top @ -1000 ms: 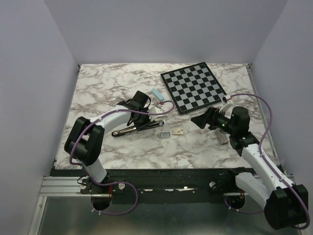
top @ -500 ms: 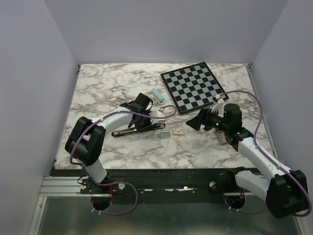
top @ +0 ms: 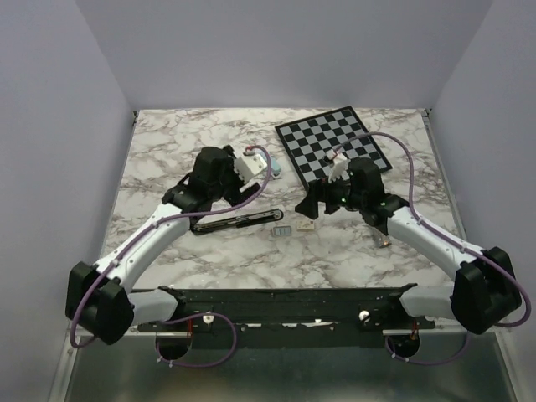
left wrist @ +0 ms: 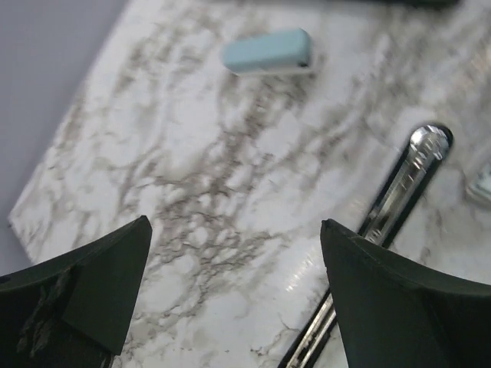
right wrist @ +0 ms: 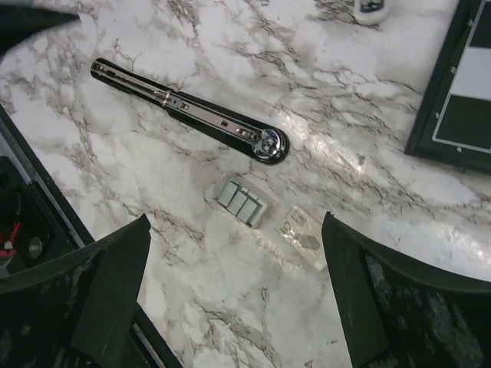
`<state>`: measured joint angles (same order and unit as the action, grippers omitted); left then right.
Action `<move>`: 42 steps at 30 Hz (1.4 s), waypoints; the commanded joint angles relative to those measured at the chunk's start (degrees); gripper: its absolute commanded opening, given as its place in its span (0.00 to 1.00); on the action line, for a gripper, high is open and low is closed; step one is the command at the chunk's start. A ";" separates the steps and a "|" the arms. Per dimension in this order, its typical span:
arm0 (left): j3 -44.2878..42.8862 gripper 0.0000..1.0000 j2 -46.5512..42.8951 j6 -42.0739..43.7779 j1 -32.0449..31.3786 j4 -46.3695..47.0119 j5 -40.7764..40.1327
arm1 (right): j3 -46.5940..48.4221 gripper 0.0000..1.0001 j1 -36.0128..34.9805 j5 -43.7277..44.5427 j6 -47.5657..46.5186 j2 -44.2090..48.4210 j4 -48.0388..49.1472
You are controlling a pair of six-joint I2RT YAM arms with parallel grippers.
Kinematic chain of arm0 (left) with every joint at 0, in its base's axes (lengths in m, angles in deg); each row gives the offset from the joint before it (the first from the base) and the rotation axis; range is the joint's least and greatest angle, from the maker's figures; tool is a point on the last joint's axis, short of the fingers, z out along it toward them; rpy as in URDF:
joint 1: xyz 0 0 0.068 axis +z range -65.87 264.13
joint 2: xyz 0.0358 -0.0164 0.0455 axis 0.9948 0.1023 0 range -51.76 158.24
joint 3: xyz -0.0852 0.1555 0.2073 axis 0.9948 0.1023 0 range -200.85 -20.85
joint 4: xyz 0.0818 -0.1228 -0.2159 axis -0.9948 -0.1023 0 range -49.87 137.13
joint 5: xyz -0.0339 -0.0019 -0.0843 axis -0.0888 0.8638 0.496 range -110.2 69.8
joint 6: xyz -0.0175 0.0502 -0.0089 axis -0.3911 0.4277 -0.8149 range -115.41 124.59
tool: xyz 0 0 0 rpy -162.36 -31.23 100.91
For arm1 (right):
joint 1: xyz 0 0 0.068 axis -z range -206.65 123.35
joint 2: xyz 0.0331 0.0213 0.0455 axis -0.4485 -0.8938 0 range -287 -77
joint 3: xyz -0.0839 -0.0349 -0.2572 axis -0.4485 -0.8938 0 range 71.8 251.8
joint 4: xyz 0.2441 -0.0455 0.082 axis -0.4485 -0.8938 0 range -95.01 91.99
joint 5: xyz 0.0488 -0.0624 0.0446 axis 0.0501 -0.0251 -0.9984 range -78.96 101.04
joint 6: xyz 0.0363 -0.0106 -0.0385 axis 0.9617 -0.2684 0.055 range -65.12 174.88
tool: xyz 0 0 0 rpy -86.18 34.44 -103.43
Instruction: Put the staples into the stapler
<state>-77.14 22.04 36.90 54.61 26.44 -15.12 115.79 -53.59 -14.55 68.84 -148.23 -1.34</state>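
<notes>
The black stapler [top: 239, 221] lies opened out flat on the marble table, its silver rail facing up. It also shows in the right wrist view [right wrist: 192, 111] and the left wrist view [left wrist: 399, 192]. The staples [top: 281, 229] are a small grey strip just right of the stapler's round end, apart from it; they also show in the right wrist view [right wrist: 242, 204]. My left gripper [top: 194, 205] is open and empty above the table beside the stapler [left wrist: 236, 222]. My right gripper [top: 308, 203] is open and empty, hovering above the staples [right wrist: 236, 218].
A small cream box [top: 306, 224] lies right of the staples [right wrist: 303, 236]. A light-blue block [left wrist: 268, 52] lies behind the stapler. A chessboard [top: 331, 149] lies at the back right. A small clear tube [top: 384, 239] lies under the right arm.
My left gripper has come off the stapler and lifted back to the left; the stapler now lies flat. My right gripper has moved left over the staples and the cream box.
</notes>
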 commanded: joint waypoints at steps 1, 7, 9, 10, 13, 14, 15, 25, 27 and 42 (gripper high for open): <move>1.53 0.99 -10.14 -20.94 2.44 18.39 -19.81 | 7.50 1.00 -4.08 3.79 -8.76 -6.54 -5.28; 5.13 0.99 -18.59 -37.93 3.68 23.49 -30.12 | 21.73 1.00 -7.86 5.19 -18.07 -18.32 -14.15; 6.97 0.99 -20.27 -39.52 3.76 25.94 -30.74 | 24.55 1.00 -10.14 7.82 -21.05 -22.97 -17.05; 7.59 0.99 -21.93 -39.52 3.77 26.83 -31.35 | 27.18 1.00 -10.93 8.87 -21.86 -24.56 -17.67; 10.32 0.99 -24.39 -40.49 3.94 29.64 -33.12 | 31.40 1.00 -14.10 12.48 -25.02 -29.67 -19.08; 11.02 0.99 -25.01 -40.32 3.94 30.26 -33.03 | 32.82 1.00 -14.89 13.97 -25.73 -30.98 -19.51; 11.99 0.99 -25.63 -40.14 3.94 31.31 -33.03 | 34.13 1.00 -16.38 14.76 -27.47 -32.56 -20.13; 14.72 0.99 -29.33 -36.01 4.91 34.66 -39.27 | 47.06 0.94 -22.37 21.19 -36.71 -47.33 -25.75; 15.07 0.99 -29.59 -36.36 5.61 35.01 -38.92 | 49.51 0.92 -22.89 21.36 -38.03 -49.97 -27.16; 15.34 0.99 -30.03 -38.81 10.27 35.01 -36.11 | 62.51 0.35 -22.98 20.41 -32.61 -58.76 -29.36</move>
<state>-62.48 -7.42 -0.21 63.48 59.95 -51.73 172.29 -76.27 5.80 31.90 -204.03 -29.47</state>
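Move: Under the right hand's leftward path lies the open black stapler, its middle some 21 cm to the left, 2 cm ahead and 13 cm below. The opened staples tray is about 8 cm left and 1 cm back, and the cream card about 1 cm left and 1 cm ahead, both on the table some 13 cm down. From the left hand the stapler's middle is about 4 cm left, 3 cm back and 13 cm below. Sweeping left about 16 cm over the staples tray, then down some 12 cm and a little forward, the right hand rolls and swings counter-clockwise and closes its wide fingers around the stapler just right of its mid joint, touching it. The empty, open left hand clears off, rising some 18 cm and then going left, its wrist tipping up level. ##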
